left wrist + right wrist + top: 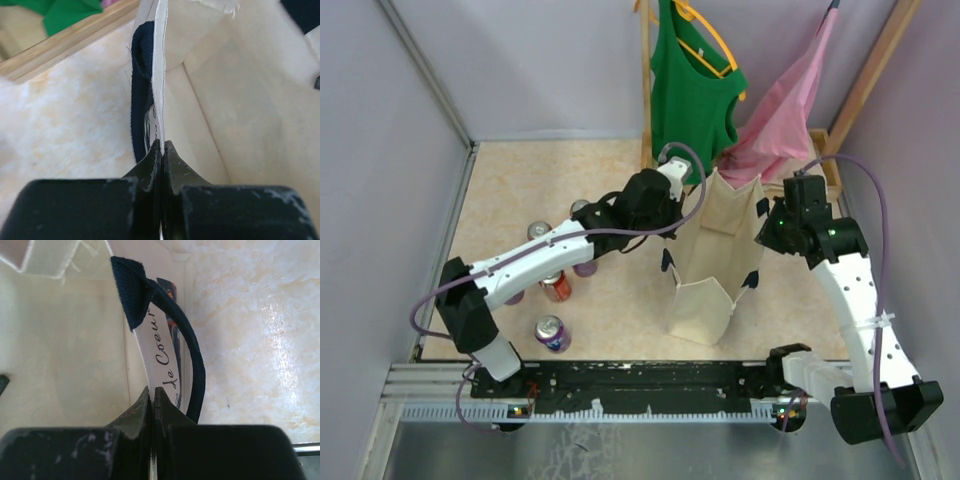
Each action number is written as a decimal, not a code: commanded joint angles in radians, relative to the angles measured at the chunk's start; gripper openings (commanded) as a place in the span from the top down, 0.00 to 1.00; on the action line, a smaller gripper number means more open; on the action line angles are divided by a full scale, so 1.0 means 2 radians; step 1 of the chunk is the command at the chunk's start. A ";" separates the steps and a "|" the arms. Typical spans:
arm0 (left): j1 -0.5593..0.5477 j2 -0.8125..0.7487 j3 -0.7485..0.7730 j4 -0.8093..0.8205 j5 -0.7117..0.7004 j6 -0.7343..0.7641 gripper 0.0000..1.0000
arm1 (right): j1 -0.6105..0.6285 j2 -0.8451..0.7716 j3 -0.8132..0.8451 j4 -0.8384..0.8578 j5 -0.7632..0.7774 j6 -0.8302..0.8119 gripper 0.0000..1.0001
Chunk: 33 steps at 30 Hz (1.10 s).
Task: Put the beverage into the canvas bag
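The beige canvas bag (703, 275) stands open in the middle of the table, with navy handles hanging down its sides. My left gripper (695, 190) is shut on the bag's left rim. In the left wrist view the left gripper (161, 146) pinches the thin canvas edge beside a navy handle (140, 95). My right gripper (764, 223) is shut on the right rim. In the right wrist view the right gripper (153, 391) clamps the lettered wall next to the handle (196, 365). Several beverage cans stand at the left, among them a purple can (553, 333) and a red can (556, 286).
A green tank top (692, 90) and a pink garment (785, 115) hang on a wooden rack (645, 80) just behind the bag. The rack's wooden base (65, 47) lies close to the left rim. Grey walls enclose the table on the left and at the back.
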 commanded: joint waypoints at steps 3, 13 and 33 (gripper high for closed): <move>0.001 -0.091 -0.054 -0.028 -0.086 0.043 1.00 | 0.005 0.022 0.028 0.014 0.001 -0.022 1.00; 0.043 -0.151 -0.106 -0.062 -0.036 0.027 1.00 | 0.065 0.098 0.064 0.029 0.018 -0.031 1.00; 0.085 -0.266 -0.208 -0.103 0.047 0.025 1.00 | 0.168 0.164 0.134 -0.024 0.078 -0.019 1.00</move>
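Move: Both hands still pinch opposite sides of the canvas bag's rim; the bag's middle hangs some 9 cm to the left hand's right, 4 cm back and 10 cm below. The nearer purple can stands about 20 cm to that hand's left, roughly level and 17 cm lower. One red can is 21 cm left and 9 cm ahead, another 27 cm left and 7 cm back. From the right hand, the purple can is about 38 cm left and level. Leftward together, both hands carry the rim of the canvas bag towards the cans without loosening their grips. The left hand leads, covering about 15 cm and drifting back some 4 cm near the end; the right sinks a little, swings forward and then left by about 9 cm, its wrist turning some 15 degrees counter-clockwise. ##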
